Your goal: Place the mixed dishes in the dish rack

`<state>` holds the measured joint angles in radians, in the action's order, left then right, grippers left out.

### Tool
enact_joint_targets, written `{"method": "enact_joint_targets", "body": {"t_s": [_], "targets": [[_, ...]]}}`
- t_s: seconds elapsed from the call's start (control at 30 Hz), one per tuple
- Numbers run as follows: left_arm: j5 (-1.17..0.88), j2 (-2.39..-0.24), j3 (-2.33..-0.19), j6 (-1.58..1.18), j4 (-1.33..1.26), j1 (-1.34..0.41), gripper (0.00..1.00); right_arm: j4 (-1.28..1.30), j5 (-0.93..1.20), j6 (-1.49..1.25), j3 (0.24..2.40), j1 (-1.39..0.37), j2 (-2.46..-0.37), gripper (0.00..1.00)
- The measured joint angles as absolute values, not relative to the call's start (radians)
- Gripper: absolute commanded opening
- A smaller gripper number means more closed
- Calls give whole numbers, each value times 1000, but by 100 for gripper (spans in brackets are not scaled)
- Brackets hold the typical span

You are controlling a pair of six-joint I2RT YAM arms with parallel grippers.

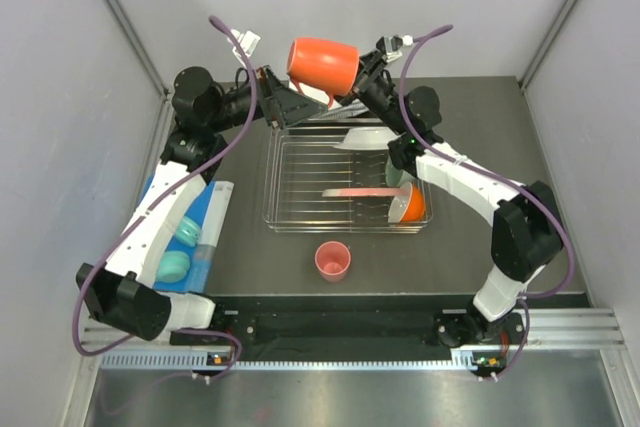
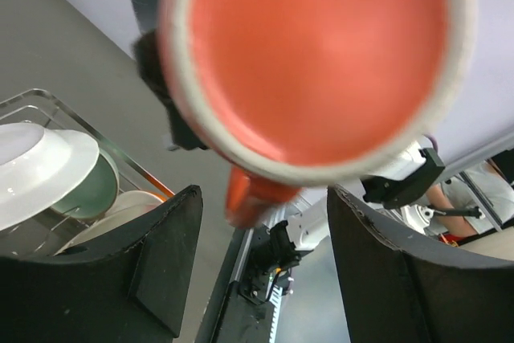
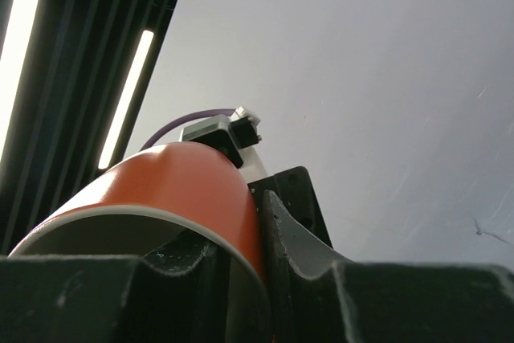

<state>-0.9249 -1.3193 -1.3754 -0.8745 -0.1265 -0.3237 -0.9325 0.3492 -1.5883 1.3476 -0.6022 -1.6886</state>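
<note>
The orange mug (image 1: 322, 64) hangs on its side above the far edge of the dish rack (image 1: 272, 197). My right gripper (image 1: 362, 75) is shut on the mug's rim, one finger inside and one outside the wall (image 3: 177, 190). My left gripper (image 1: 290, 102) stands open just left of the mug. In the left wrist view the mug's base (image 2: 321, 54) fills the top and its handle (image 2: 253, 198) hangs blurred above the gap between the fingers (image 2: 161, 255). The rack holds a white plate (image 1: 365, 137), a pale pink plate (image 1: 355, 192), a mint-green bowl (image 1: 394, 175) and an orange bowl (image 1: 410, 205).
A small pink cup (image 1: 333, 260) stands on the table in front of the rack. Left of the rack lies a blue sheet (image 1: 212, 209) with two teal rounded pieces (image 1: 185, 230) beside my left arm. Grey walls close in on both sides and the back.
</note>
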Motion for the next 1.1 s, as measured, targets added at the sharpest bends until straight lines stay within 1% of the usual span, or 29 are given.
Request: {"method": "enact_joint_targets", "body": {"t_s": [0.03, 0.1, 0.2, 0.27, 0.33, 0.5, 0.7, 0.73, 0.83, 0.87, 0.97, 1.1], "targets": [[-918, -1325, -1381, -872, -127, -324, 68, -938, 349, -1592, 1348, -606, -1689, 0], [-910, -1334, -1382, -871, -126, -324, 64, -945, 349, -1599, 1348, -613, -1689, 0], [-902, -1345, -1382, -873, -127, -324, 57, -953, 350, -1602, 1348, -622, -1691, 0], [-899, -1347, -1382, -878, -128, -324, 55, -961, 350, -1606, 1348, -626, -1697, 0], [-899, -1347, -1382, -884, -131, -324, 51, -964, 349, -1610, 1348, -629, -1707, 0], [-895, -1347, -1382, -886, -134, -323, 37, -970, 326, -1638, 1348, -643, -1743, 0], [-892, -1353, -1382, -880, -139, -313, 33, -991, 297, -1663, 1349, -653, -1755, 0], [-892, -1353, -1382, -878, -139, -312, 29, -995, 296, -1666, 1353, -654, -1760, 0], [-886, -1353, -1382, -865, -140, -307, 22, -995, 297, -1671, 1372, -657, -1775, 0], [-884, -1353, -1382, -860, -143, -305, 12, -995, 297, -1672, 1380, -658, -1780, 0], [-880, -1353, -1382, -839, -148, -300, 0, -994, 299, -1673, 1397, -659, -1794, 0], [-869, -1350, -1382, -796, -138, -299, 0, -989, 303, -1673, 1409, -659, -1803, 0]]}}
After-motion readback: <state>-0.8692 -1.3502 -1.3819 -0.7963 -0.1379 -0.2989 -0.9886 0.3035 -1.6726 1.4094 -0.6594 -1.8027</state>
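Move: The right hand still holds the red mug by its rim wall, base towards the left hand, whose open fingers point right and lie about 7 cm left and 2 cm back of the right pads. From the left hand, the mug's handle is some 2 cm ahead, 2 cm right and slightly above; the mug body is about 5 cm ahead, 3 cm right and 5 cm up. The pink plate in the rack lies some 38 cm below, 6 cm ahead and 13 cm right. The left fingers close from wide open to about a third and come to pinch the mug's handle, the hand easing forward about 3 cm onto it. Meanwhile the right hand, keeping its grip on the rim, carries the mug about 3 cm left towards those fingers, sinking roughly 1 cm. ##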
